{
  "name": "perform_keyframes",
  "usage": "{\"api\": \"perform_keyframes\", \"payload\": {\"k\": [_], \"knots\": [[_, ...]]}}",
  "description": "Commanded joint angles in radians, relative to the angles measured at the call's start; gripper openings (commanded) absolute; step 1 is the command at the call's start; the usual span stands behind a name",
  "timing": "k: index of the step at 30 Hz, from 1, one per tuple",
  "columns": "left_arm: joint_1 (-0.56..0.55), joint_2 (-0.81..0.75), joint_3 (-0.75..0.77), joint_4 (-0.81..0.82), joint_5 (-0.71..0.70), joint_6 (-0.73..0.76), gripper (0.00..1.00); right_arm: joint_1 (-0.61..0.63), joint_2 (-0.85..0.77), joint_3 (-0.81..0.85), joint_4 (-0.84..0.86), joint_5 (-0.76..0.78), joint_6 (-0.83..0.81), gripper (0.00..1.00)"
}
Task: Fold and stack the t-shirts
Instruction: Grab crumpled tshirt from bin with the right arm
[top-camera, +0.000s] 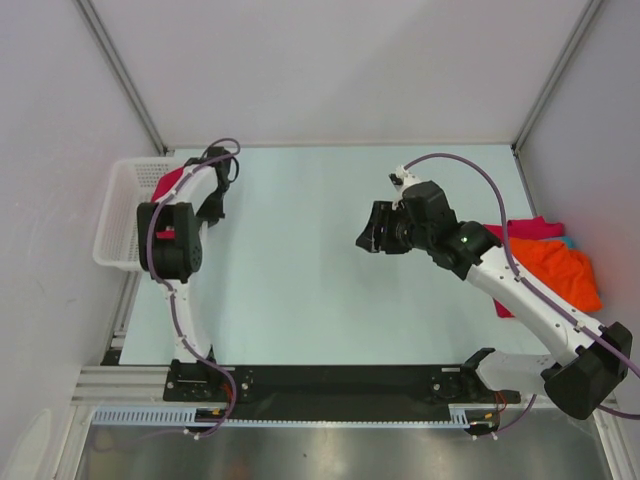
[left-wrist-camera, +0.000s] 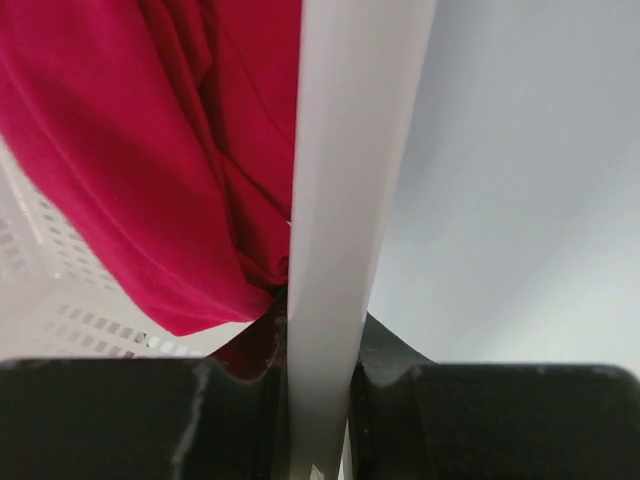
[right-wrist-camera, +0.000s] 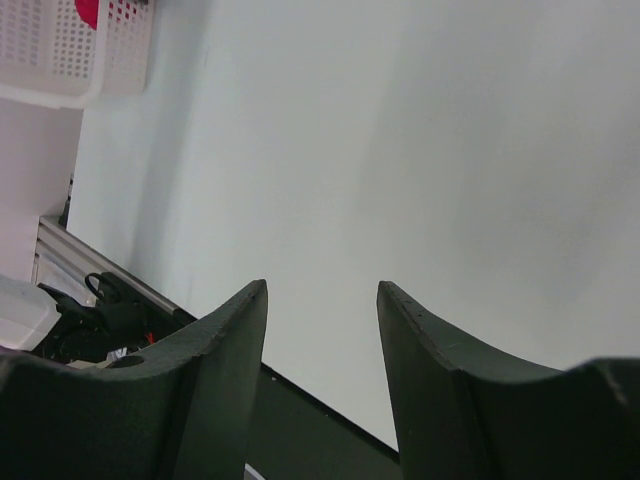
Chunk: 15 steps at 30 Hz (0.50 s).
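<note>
A crimson t-shirt (top-camera: 168, 183) lies bunched inside the white lattice basket (top-camera: 115, 215) at the table's left edge. My left gripper (top-camera: 213, 165) straddles the basket's right wall. In the left wrist view the gripper (left-wrist-camera: 322, 350) is shut on that white wall (left-wrist-camera: 345, 150), and the crimson t-shirt (left-wrist-camera: 150, 150) hangs against the inner finger. At the right edge an orange t-shirt (top-camera: 560, 275) is piled over a magenta-pink one (top-camera: 535, 228), with a teal sliver (top-camera: 568, 242) between them. My right gripper (top-camera: 365, 235) hovers open over the middle of the table, its jaws (right-wrist-camera: 322, 290) holding nothing.
The pale table (top-camera: 300, 230) is walled by white panels at the back and both sides. A black rail carrying the arm bases (top-camera: 330, 382) runs along the near edge. The basket (right-wrist-camera: 60, 50) shows far off in the right wrist view.
</note>
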Motion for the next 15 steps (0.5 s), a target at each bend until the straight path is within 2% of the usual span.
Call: {"api": "perform_keyframes", "payload": {"k": [1, 3, 4, 5, 7, 9, 10, 11, 15], "knots": [[0.136, 0.008, -0.15, -0.089, 0.037, -0.134, 0.0, 0.016, -0.007, 0.045, 0.012, 0.005, -0.011, 0.53], [0.136, -0.023, -0.17, -0.087, 0.045, -0.134, 0.02, 0.024, -0.006, 0.045, 0.015, 0.006, -0.008, 0.53], [0.136, -0.029, -0.177, -0.089, 0.054, -0.133, 0.06, 0.031, -0.004, 0.045, 0.014, 0.007, -0.008, 0.53], [0.136, -0.043, -0.181, -0.09, 0.065, -0.128, 0.12, 0.033, -0.006, 0.044, 0.012, 0.01, -0.008, 0.53], [0.136, -0.052, -0.183, -0.092, 0.079, -0.127, 0.32, 0.04, -0.013, 0.039, 0.011, 0.016, -0.005, 0.53], [0.136, -0.066, -0.186, -0.094, 0.083, -0.127, 0.34, 0.043, -0.029, 0.029, 0.011, 0.023, -0.005, 0.53], [0.136, -0.075, -0.189, -0.094, 0.083, -0.127, 0.44, 0.043, -0.035, 0.024, 0.012, 0.026, -0.004, 0.53], [0.135, -0.078, -0.195, -0.092, 0.083, -0.127, 0.5, 0.042, -0.045, 0.018, 0.012, 0.033, -0.005, 0.53], [0.109, -0.098, -0.212, -0.078, 0.07, -0.116, 0.53, 0.043, -0.058, 0.012, 0.011, 0.036, 0.001, 0.53]]}}
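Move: At the bin's right-hand rim, the left hand already has its nearly shut fingers astride the plastic edge; the bin's middle lies some 14 cm to its left, about level fore and aft and a few centimetres lower. The crumpled red t-shirt inside is roughly 8 cm left of that hand, 1 cm farther out and 3 cm lower. From the waiting right hand, the bin's middle is about 55 cm left, 16 cm ahead and 20 cm below. Drawing back about 6 cm along the line of the bin's right rim, the left hand first keeps its pinch on the edge, then opens its fingers to around half and lets go while easing some 2 cm left and 2 cm down. It ends with the rim still between the parted fingers, one inside beside the red t-shirt and one outside. ##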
